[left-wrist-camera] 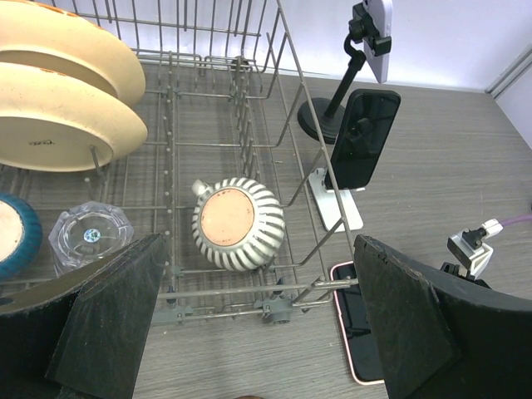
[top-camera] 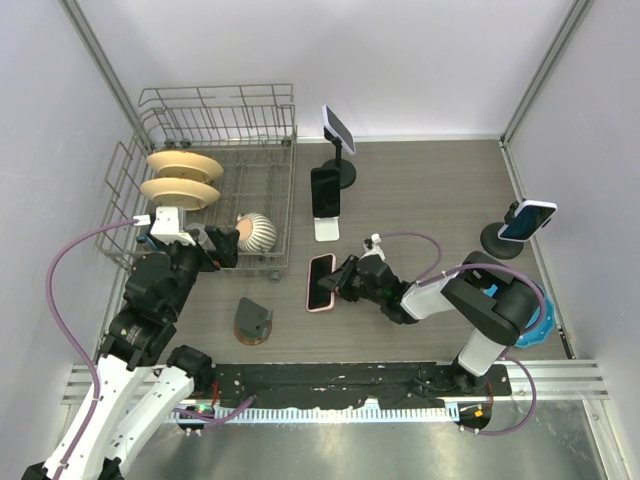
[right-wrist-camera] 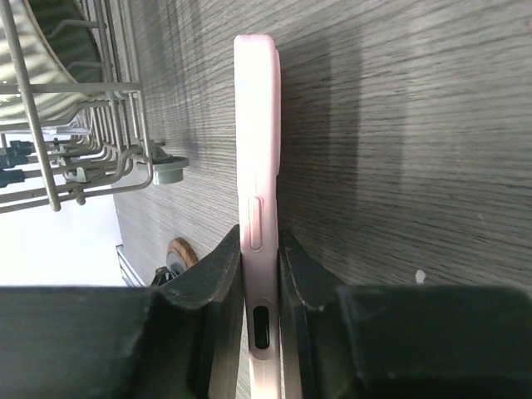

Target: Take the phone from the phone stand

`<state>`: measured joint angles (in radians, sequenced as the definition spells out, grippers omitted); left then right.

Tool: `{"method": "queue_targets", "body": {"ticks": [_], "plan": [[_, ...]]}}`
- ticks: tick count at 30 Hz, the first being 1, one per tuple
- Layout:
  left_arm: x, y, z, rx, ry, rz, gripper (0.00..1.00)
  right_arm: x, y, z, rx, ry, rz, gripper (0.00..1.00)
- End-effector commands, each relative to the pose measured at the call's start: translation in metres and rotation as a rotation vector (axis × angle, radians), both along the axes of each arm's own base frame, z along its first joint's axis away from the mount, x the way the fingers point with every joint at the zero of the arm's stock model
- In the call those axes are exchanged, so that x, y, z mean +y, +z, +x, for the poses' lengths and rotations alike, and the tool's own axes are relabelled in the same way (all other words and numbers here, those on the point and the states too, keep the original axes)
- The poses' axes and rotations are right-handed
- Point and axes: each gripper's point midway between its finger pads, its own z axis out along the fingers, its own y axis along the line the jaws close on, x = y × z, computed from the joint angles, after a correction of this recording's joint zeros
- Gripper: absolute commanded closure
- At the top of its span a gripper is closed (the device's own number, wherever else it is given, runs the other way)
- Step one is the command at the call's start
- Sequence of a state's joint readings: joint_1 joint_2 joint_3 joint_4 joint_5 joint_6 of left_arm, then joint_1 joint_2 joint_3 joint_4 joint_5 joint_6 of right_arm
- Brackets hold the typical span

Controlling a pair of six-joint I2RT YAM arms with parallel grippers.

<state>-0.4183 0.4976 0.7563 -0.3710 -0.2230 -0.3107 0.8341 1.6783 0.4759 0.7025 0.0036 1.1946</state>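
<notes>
The phone (top-camera: 320, 282), black-screened in a pink case, is tilted, its right edge raised off the wooden table, with its screen up. My right gripper (top-camera: 345, 280) is shut on its right long edge. In the right wrist view both fingers (right-wrist-camera: 220, 283) press against the pink case (right-wrist-camera: 258, 125) around its side button. An empty phone stand (top-camera: 252, 322) with a round brown base sits on the table to the phone's left. My left gripper (top-camera: 215, 245) hangs open and empty over the dish rack's (top-camera: 285, 200) near right corner. The phone (left-wrist-camera: 353, 332) shows beside its right finger.
The wire rack holds two cream plates (top-camera: 182, 178), a striped round pot (top-camera: 257, 232) and a clear dish (left-wrist-camera: 90, 233). A black phone leans on a white stand (top-camera: 325, 192). Another sits on a black arm stand (top-camera: 338, 128), and a blue one on a stand (top-camera: 527, 220) at far right.
</notes>
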Motion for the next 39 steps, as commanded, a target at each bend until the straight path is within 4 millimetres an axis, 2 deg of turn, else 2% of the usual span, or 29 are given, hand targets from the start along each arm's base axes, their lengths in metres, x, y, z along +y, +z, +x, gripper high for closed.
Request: {"method": "queue_targets", "body": {"ticks": [1,3,4,7,12,18,21,23,26,27,30,31,33,34,36,37,39], "plan": [[-0.002,0.012,0.002,-0.044,-0.007,-0.025,0.0,-0.002,0.009,0.005,-0.042,-0.04,-0.022,0.72],[-0.003,0.011,0.002,-0.042,-0.01,-0.027,0.0,-0.01,0.002,0.001,-0.035,-0.051,-0.075,0.67],[-0.003,0.011,0.003,-0.041,-0.011,-0.025,0.0,-0.012,0.005,0.0,-0.045,-0.05,-0.083,0.64],[-0.005,0.01,0.003,-0.036,-0.019,-0.024,0.0,-0.02,0.001,-0.007,-0.044,-0.051,-0.129,0.59],[-0.004,0.011,0.003,-0.039,-0.014,-0.027,0.0,-0.033,-0.007,-0.019,-0.036,-0.035,-0.195,0.59],[-0.005,0.01,0.003,-0.035,-0.02,-0.029,0.0,-0.043,-0.004,-0.029,-0.056,-0.018,-0.263,0.54],[-0.005,0.01,0.002,-0.034,-0.02,-0.028,0.0,-0.054,-0.002,-0.03,-0.072,-0.031,-0.315,0.46],[-0.004,0.009,0.003,-0.033,-0.016,-0.026,0.0,-0.066,-0.002,-0.03,-0.082,-0.046,-0.367,0.36],[-0.003,0.01,0.002,-0.036,-0.012,-0.027,0.0,-0.077,0.014,-0.026,-0.162,-0.027,-0.444,0.23],[-0.002,0.011,0.001,-0.04,-0.009,-0.028,0.0,-0.078,0.027,-0.024,-0.23,0.013,-0.475,0.2],[0.0,0.013,0.001,-0.046,-0.002,-0.029,0.0,-0.066,0.054,-0.026,-0.357,0.136,-0.494,0.14],[0.001,0.013,0.001,-0.049,0.003,-0.03,0.0,-0.061,0.07,-0.025,-0.437,0.193,-0.507,0.14],[0.003,0.015,0.0,-0.055,0.01,-0.032,0.0,-0.044,0.085,-0.034,-0.544,0.335,-0.503,0.13],[0.004,0.016,0.0,-0.058,0.013,-0.033,0.0,-0.033,0.1,-0.034,-0.588,0.37,-0.482,0.12],[0.006,0.016,0.0,-0.06,0.022,-0.033,0.0,-0.013,0.112,-0.047,-0.665,0.482,-0.465,0.09],[0.007,0.016,-0.001,-0.063,0.029,-0.034,0.0,-0.002,0.122,-0.046,-0.731,0.525,-0.472,0.08],[0.009,0.016,0.0,-0.062,0.038,-0.031,0.0,0.017,0.13,-0.055,-0.789,0.604,-0.448,0.07]]}}
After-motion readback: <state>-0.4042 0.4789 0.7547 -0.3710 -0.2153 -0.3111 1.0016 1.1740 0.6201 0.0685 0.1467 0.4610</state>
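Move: Right between the right hand's nearly closed fingers is the phone's right edge, its middle some 4 cm to the left, 1 cm farther out and about a centimetre below. The empty phone stand is about 23 cm to the hand's left and 9 cm back; the white stand with the black phone is roughly 20 cm ahead and 2 cm left. From the left hand the phone lies about 24 cm right, 2 cm ahead and 26 cm below. Opening from its pinch on the phone's edge to nearly full width, the right hand lets go and backs off about 3 cm while sliding some 7 cm to the right, low over the table. Then it rises about 8 cm, swinging roughly 4 cm back left and rolling some 45 degrees about its fingers' line, counter-clockwise seen from behind the hand. ##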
